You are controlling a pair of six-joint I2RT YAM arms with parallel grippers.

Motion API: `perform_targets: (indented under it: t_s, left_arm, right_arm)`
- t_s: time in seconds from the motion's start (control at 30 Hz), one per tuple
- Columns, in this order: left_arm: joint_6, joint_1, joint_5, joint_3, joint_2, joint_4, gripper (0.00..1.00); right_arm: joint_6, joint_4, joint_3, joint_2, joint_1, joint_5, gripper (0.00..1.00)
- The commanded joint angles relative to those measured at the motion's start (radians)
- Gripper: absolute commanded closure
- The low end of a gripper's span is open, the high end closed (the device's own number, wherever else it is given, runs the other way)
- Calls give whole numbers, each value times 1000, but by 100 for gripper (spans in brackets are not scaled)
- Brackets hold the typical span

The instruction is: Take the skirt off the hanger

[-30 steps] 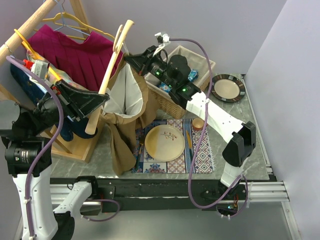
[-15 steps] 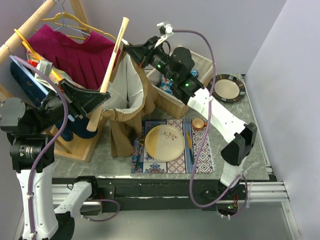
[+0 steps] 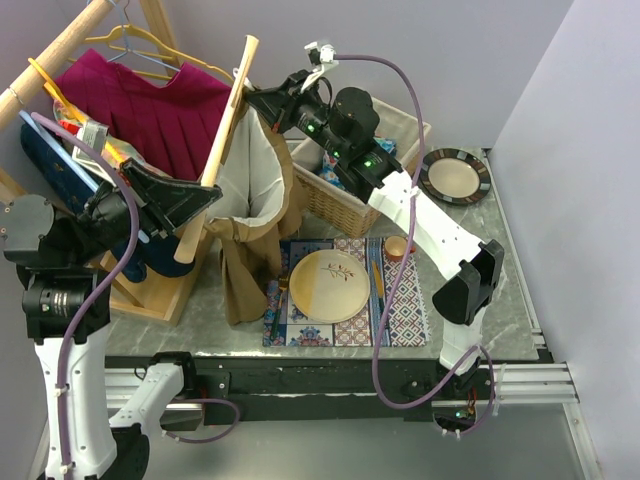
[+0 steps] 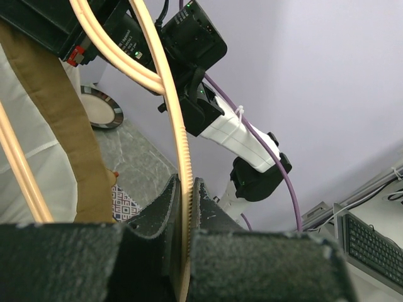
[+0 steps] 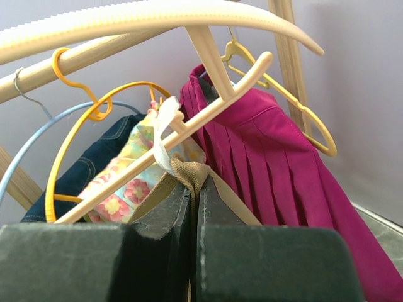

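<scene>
A tan skirt (image 3: 250, 250) with white lining hangs from a cream hanger (image 3: 222, 140) between the two arms. My left gripper (image 3: 205, 200) is shut on the hanger's toothed upper arm (image 4: 182, 145), which runs up from between the left gripper's (image 4: 187, 189) fingers. My right gripper (image 3: 262, 103) is shut on the skirt's waistband (image 5: 189, 170) at its top edge, just below the hanger (image 5: 157, 16). A white loop (image 5: 162, 135) from the waistband still wraps the hanger's straight bar. The tan waistband (image 4: 63, 119) droops at the left of the left wrist view.
A wooden clothes rack (image 3: 60, 50) at the left carries a magenta pleated garment (image 3: 150, 110), a floral piece and denim on other hangers. A wicker basket (image 3: 340, 200) stands behind a patterned placemat (image 3: 405, 310) with a plate (image 3: 327, 285). A dark-rimmed plate (image 3: 455, 176) lies far right.
My right gripper has drawn the waistband up and back toward the rack. The hanger has tilted more upright and the skirt's hem has risen off the placemat's edge.
</scene>
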Motion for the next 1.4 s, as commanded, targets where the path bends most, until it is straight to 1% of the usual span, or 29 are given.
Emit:
perform_targets:
  t_s: [0.0, 0.1, 0.17, 0.23, 0.3, 0.33, 0.37, 0.43, 0.5, 0.57, 0.6, 0.63, 0.7, 0.77, 0.8, 0.87, 0.9, 0.93, 0.97, 1.07, 1.17, 1.27, 1.37]
  left_arm:
    - [43, -2, -22, 12, 3, 25, 99]
    - [45, -2, -53, 21, 8, 7, 99]
    - [62, -2, -102, 38, 14, -2, 99]
    - [72, -2, -131, 58, 29, -15, 99]
    - [85, -2, -200, 95, 43, -22, 99]
    - [100, -2, -230, 110, 51, -37, 99]
    - [106, -2, -282, 141, 55, -44, 99]
    - [109, -2, -316, 163, 75, -44, 99]
    - [77, -2, -332, 181, 90, -12, 99]
    - [42, -2, -327, 167, 98, 56, 99]
    - [5, -2, -323, 160, 101, 82, 99]
    - [-12, -2, -323, 153, 103, 100, 99]
    - [-42, -2, -324, 140, 110, 137, 99]
    - [-52, -2, -320, 141, 118, 142, 99]
    - [-59, -2, -318, 143, 124, 148, 99]
    - [-64, -2, -313, 146, 127, 153, 99]
    - [-61, 0, -313, 146, 127, 151, 99]
    - [-61, -2, -313, 149, 127, 150, 99]
    - [-58, -4, -313, 147, 124, 148, 99]
    - [-62, -2, -309, 137, 120, 160, 99]
    - [-89, -4, -286, 111, 114, 194, 99]
    - [-113, -4, -275, 91, 106, 222, 99]
    - [-128, -4, -264, 78, 100, 240, 99]
  right_arm:
    - [-37, 82, 58, -42, 3, 12, 100]
    - [-43, 67, 49, -58, 5, -1, 100]
    - [-39, 77, 16, -78, 3, -16, 100]
    - [-23, 111, -62, -118, 6, -48, 100]
    - [-11, 142, -136, -153, 11, -70, 100]
    - [-11, 137, -147, -158, 20, -79, 100]
    - [-11, 124, -150, -160, 26, -111, 100]
    - [-19, 39, -132, -157, 49, -146, 100]
    - [-22, -14, -159, -167, 69, -172, 100]
    - [-20, -18, -197, -178, 101, -180, 99]
    - [-20, -18, -233, -183, 109, -185, 85]
    - [-20, -22, -244, -186, 118, -185, 75]
    - [-26, -59, -248, -183, 132, -176, 63]
    - [-20, -87, -242, -187, 135, -169, 55]
    - [-22, -110, -238, -201, 132, -169, 43]
    - [-22, -125, -247, -224, 135, -177, 29]
    - [-19, -121, -276, -259, 134, -168, 8]
    - [-13, -113, -299, -281, 137, -142, 2]
    - [-5, -81, -323, -302, 138, -136, 0]
    - [10, 3, -455, -396, 150, -140, 0]
    - [-14, 60, -509, -417, 196, -133, 0]
    - [-48, 102, -543, -401, 252, -91, 0]
    - [-78, 155, -546, -332, 285, -73, 0]
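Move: My right hand still pinches the tan skirt's waistband; the skirt's hanging bulk lies about 10 cm back, 2 cm to the left and 17 cm below. The hanger's middle is roughly 9 cm back and 5 cm left of that hand, about level with it. The maroon skirt hangs some 18 cm left and 5 cm ahead, a little lower. From my left hand, gripping the hanger, the tan skirt's bulk is about 6 cm ahead, 4 cm right and 17 cm below. I draw the waistband back and down along the hanger with my right hand, then open the fingers wide and let go of it; that hand carries on back, rising partway again, some 18 cm back in all. Meanwhile my left hand keeps its pinch on the hanger and takes it about 8 cm forward, a little left and up, turning it some 15 degrees counter-clockwise. ##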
